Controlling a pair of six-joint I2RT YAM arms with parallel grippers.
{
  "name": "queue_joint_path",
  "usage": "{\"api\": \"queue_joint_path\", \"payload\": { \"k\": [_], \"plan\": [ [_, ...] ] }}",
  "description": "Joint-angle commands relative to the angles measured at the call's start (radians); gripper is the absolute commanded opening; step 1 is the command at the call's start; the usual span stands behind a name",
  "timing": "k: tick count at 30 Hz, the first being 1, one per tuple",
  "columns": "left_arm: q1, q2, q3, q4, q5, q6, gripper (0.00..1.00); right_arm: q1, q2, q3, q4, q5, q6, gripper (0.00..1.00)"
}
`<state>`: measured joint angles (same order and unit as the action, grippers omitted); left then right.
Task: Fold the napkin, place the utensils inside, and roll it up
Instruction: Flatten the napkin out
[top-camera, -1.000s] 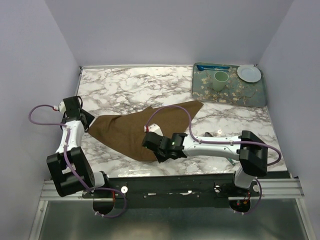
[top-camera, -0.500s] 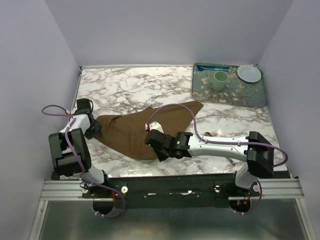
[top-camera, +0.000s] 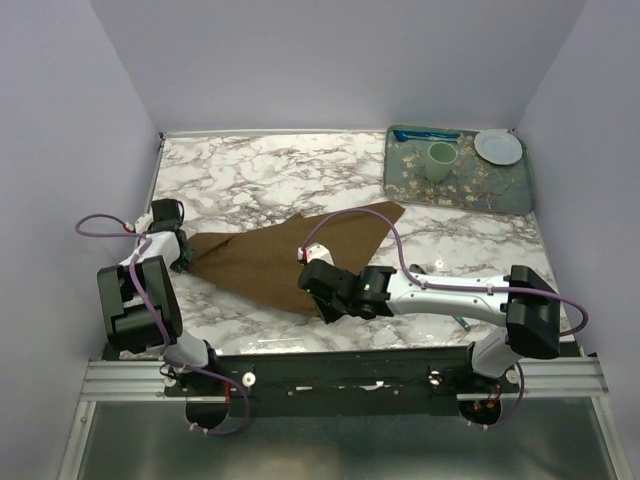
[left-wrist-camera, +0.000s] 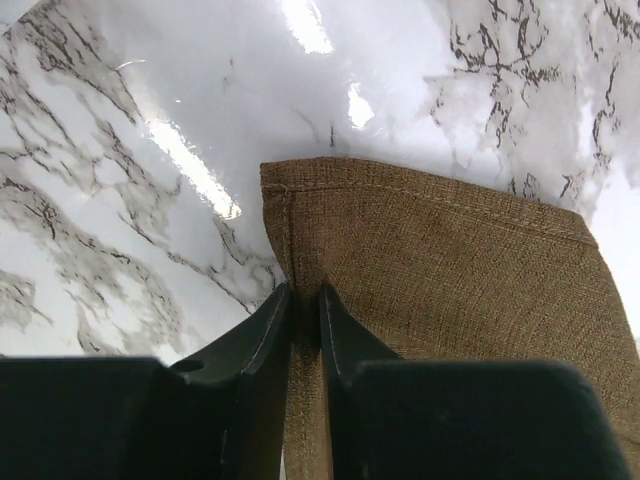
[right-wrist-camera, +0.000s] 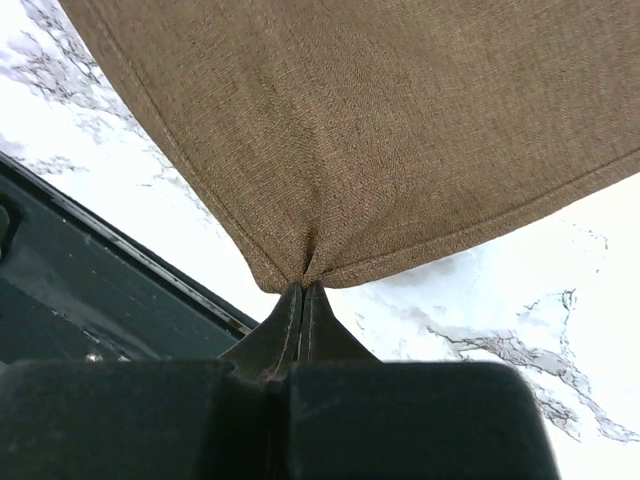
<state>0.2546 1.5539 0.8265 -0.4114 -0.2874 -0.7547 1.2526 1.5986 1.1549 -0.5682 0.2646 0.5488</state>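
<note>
The brown napkin (top-camera: 270, 262) lies stretched across the marble between both grippers, its far corner pointing toward the tray. My left gripper (top-camera: 185, 258) is at the napkin's left end. In the left wrist view its fingers (left-wrist-camera: 305, 290) pinch the hemmed edge of the napkin (left-wrist-camera: 430, 250). My right gripper (top-camera: 322, 306) is at the near corner, by the table's front edge. In the right wrist view it (right-wrist-camera: 303, 287) is shut on the puckered corner of the napkin (right-wrist-camera: 350, 120). A thin teal spoon handle (top-camera: 461, 322) peeks out beside the right forearm; its bowl shows on the far side.
A patterned tray (top-camera: 520, 198) sits at the back right with a green cup (top-camera: 440, 160), a white plate (top-camera: 497, 147) and a bright blue utensil (top-camera: 425, 134). The black front rail (right-wrist-camera: 90, 300) runs just below the right gripper. Purple cables loop above both arms.
The left gripper closed onto the napkin's left edge. The right gripper stayed nearly still with its corner.
</note>
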Motion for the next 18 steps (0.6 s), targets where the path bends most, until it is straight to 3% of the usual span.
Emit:
{"api": "queue_joint_path", "payload": {
  "k": [1,2,5,8,12,16,18],
  "plan": [
    [0.018,-0.015,-0.079,0.086,0.040,-0.029,0.13,-0.005,-0.032,-0.012,0.014,-0.004,-0.051,0.01],
    [0.018,-0.031,-0.057,0.066,0.042,-0.026,0.05,-0.005,-0.032,0.003,0.013,-0.002,-0.073,0.01],
    [0.017,-0.129,0.005,0.021,0.050,-0.008,0.00,-0.004,-0.029,0.081,-0.022,0.005,-0.162,0.01],
    [0.018,-0.251,0.110,-0.036,0.059,0.018,0.00,-0.001,-0.035,0.167,-0.056,-0.037,-0.283,0.01],
    [0.018,-0.380,0.287,-0.082,0.048,0.046,0.00,0.034,-0.020,0.400,-0.145,-0.151,-0.389,0.01],
    [0.021,-0.492,0.486,-0.130,-0.036,0.068,0.00,0.135,0.026,0.637,-0.249,-0.260,-0.478,0.01],
    [0.026,-0.526,0.583,-0.135,-0.102,0.084,0.00,0.194,0.052,0.735,-0.292,-0.387,-0.490,0.01]
  ]
}}
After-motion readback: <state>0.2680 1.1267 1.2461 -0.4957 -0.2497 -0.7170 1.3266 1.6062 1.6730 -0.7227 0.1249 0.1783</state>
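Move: The left end of the napkin lies right between the left hand's fingertips, still loosely held at table height; the napkin's middle is about 29 cm to the right, 1 cm farther out. The right hand already has the near corner pinched, some 7 cm above the table. From it, the napkin's far right corner lies roughly 32 cm ahead and 21 cm right, the spoon 8 cm ahead and 28 cm right, and the tray 44 cm ahead and 38 cm right. Upward, after a slow start and then fast: the left hand shuts its fingers on the napkin's left end and lifts it about 30 cm, drifting some 5 cm forward while its fingers tip up and outward by some 40 degrees. The right hand keeps its pinch on the near corner and swings up about 17 cm and 8 cm left, late on slightly back, turning some 25 degrees counter-clockwise. ##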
